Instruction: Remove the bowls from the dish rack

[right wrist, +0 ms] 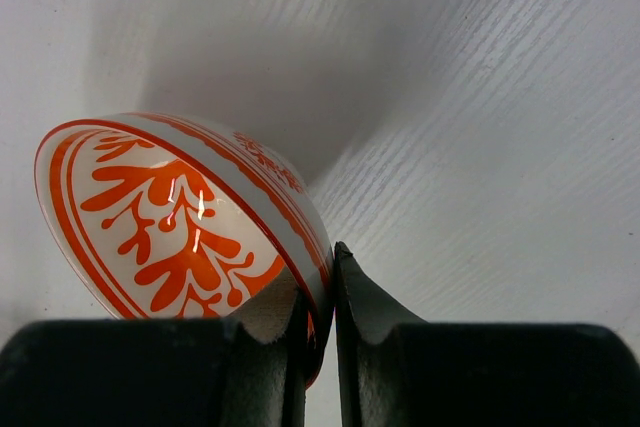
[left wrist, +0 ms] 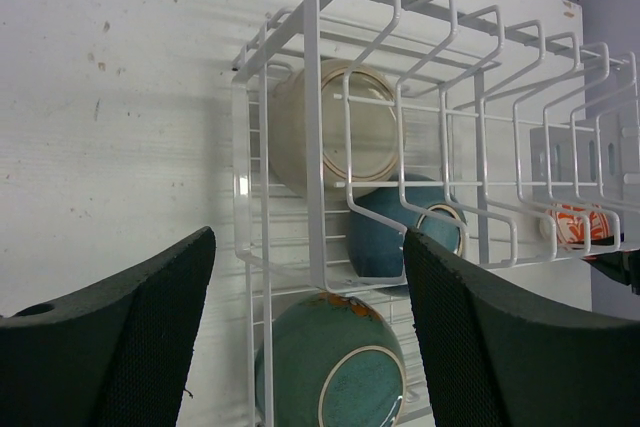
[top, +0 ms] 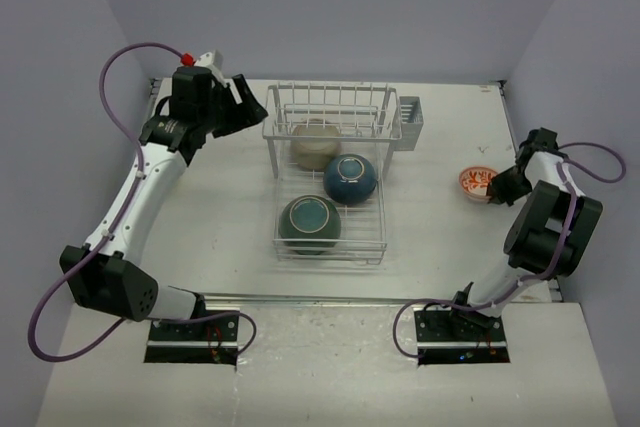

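Note:
The white wire dish rack [top: 330, 258] stands mid-table and holds three bowls: a beige one [top: 313, 144] under the raised shelf, a dark blue one [top: 350, 178] and a teal-green one [top: 310, 223] on the flat base. My left gripper [top: 250, 102] hovers open beside the rack's back left corner, nothing between its fingers. Its wrist view shows the rack [left wrist: 312, 97], the beige bowl [left wrist: 335, 127], the blue bowl [left wrist: 390, 242] and the teal bowl [left wrist: 330, 362] beyond the open gripper [left wrist: 310, 247]. My right gripper [right wrist: 322, 277] is shut on the rim of the white, orange-patterned bowl [right wrist: 180, 217], tilted just above the table at the right [top: 477, 183].
A small grey caddy [top: 410, 119] hangs on the rack's back right side. Purple-grey walls close in the table on the left, back and right. The right arm's elbow [top: 550, 227] stands near the table's right edge.

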Action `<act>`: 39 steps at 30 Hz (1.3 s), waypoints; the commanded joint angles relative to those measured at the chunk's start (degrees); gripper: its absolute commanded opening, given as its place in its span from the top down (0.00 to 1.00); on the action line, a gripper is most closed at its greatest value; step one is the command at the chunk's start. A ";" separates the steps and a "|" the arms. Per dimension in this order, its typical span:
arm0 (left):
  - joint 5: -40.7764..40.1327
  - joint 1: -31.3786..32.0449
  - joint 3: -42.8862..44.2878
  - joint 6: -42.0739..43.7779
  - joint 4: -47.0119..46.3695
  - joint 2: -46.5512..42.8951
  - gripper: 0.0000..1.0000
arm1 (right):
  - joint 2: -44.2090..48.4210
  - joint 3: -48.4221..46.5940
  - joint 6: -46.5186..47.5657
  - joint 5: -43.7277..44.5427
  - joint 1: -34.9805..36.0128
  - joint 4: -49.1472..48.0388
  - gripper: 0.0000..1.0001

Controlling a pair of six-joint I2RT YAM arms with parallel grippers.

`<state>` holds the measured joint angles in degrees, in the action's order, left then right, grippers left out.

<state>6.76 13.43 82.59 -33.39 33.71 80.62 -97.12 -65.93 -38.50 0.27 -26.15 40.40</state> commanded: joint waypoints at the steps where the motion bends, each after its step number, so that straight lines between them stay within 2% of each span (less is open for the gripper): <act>1: -1.23 -0.69 -0.41 0.52 -0.32 -2.04 0.23 | -0.08 -0.43 0.35 -0.36 -0.39 -2.61 1.00; 5: -1.23 -0.69 -0.76 0.25 -0.32 -2.13 0.23 | 0.09 0.36 0.88 -0.36 -0.39 -2.96 0.93; 8: -0.79 -0.69 -1.20 -0.19 -0.75 -2.13 0.23 | 0.97 1.33 1.06 0.68 -0.30 -3.22 0.81; 12: -0.44 -0.69 -1.64 -0.36 -1.11 -2.13 0.23 | 2.28 2.38 1.85 1.57 -0.30 -3.40 0.72; 21: 0.70 -0.69 -1.99 -0.89 -1.99 -2.13 0.23 | 6.06 3.00 3.52 2.01 -0.30 -2.88 0.59; 23: 0.79 -0.69 -2.08 -0.89 -2.16 -2.22 0.23 | 7.55 2.83 3.78 1.75 -0.30 -2.52 0.50; 28: 0.10 -0.69 -2.17 -0.54 -2.08 -2.40 0.23 | 11.85 1.77 3.70 2.27 -0.30 -0.42 0.49; 33: -5.08 -0.69 -1.11 0.51 0.72 -2.57 0.23 | 18.44 0.72 4.40 3.76 0.13 1.60 0.48; 38: -12.38 -0.60 -1.99 0.43 4.95 -3.18 0.20 | 23.64 -4.63 5.37 5.61 5.40 6.44 0.46; 39: -12.74 -0.69 -3.47 0.51 5.04 -3.45 0.20 | 24.25 -5.78 5.28 6.05 8.19 7.23 0.45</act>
<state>-0.40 13.17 80.71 -33.74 36.53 79.79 -75.90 -66.70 -34.22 3.84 -22.46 44.23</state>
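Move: The right hand still pinches the right rim of the tilted orange bowl just above the table; the bowl's middle lies about 5 cm to its left, 1 cm ahead and 2 cm lower. The rack's cutlery basket is roughly 24 cm left and 14 cm ahead of that hand, some 8 cm higher; the blue bowl is around 40 cm left and 3 cm ahead, about level. From the left hand, the orange bowl is some 65 cm right, 6 cm back and 25 cm below. The right fingers open and free the orange bowl's rim, then the hand rises about 12 cm. ##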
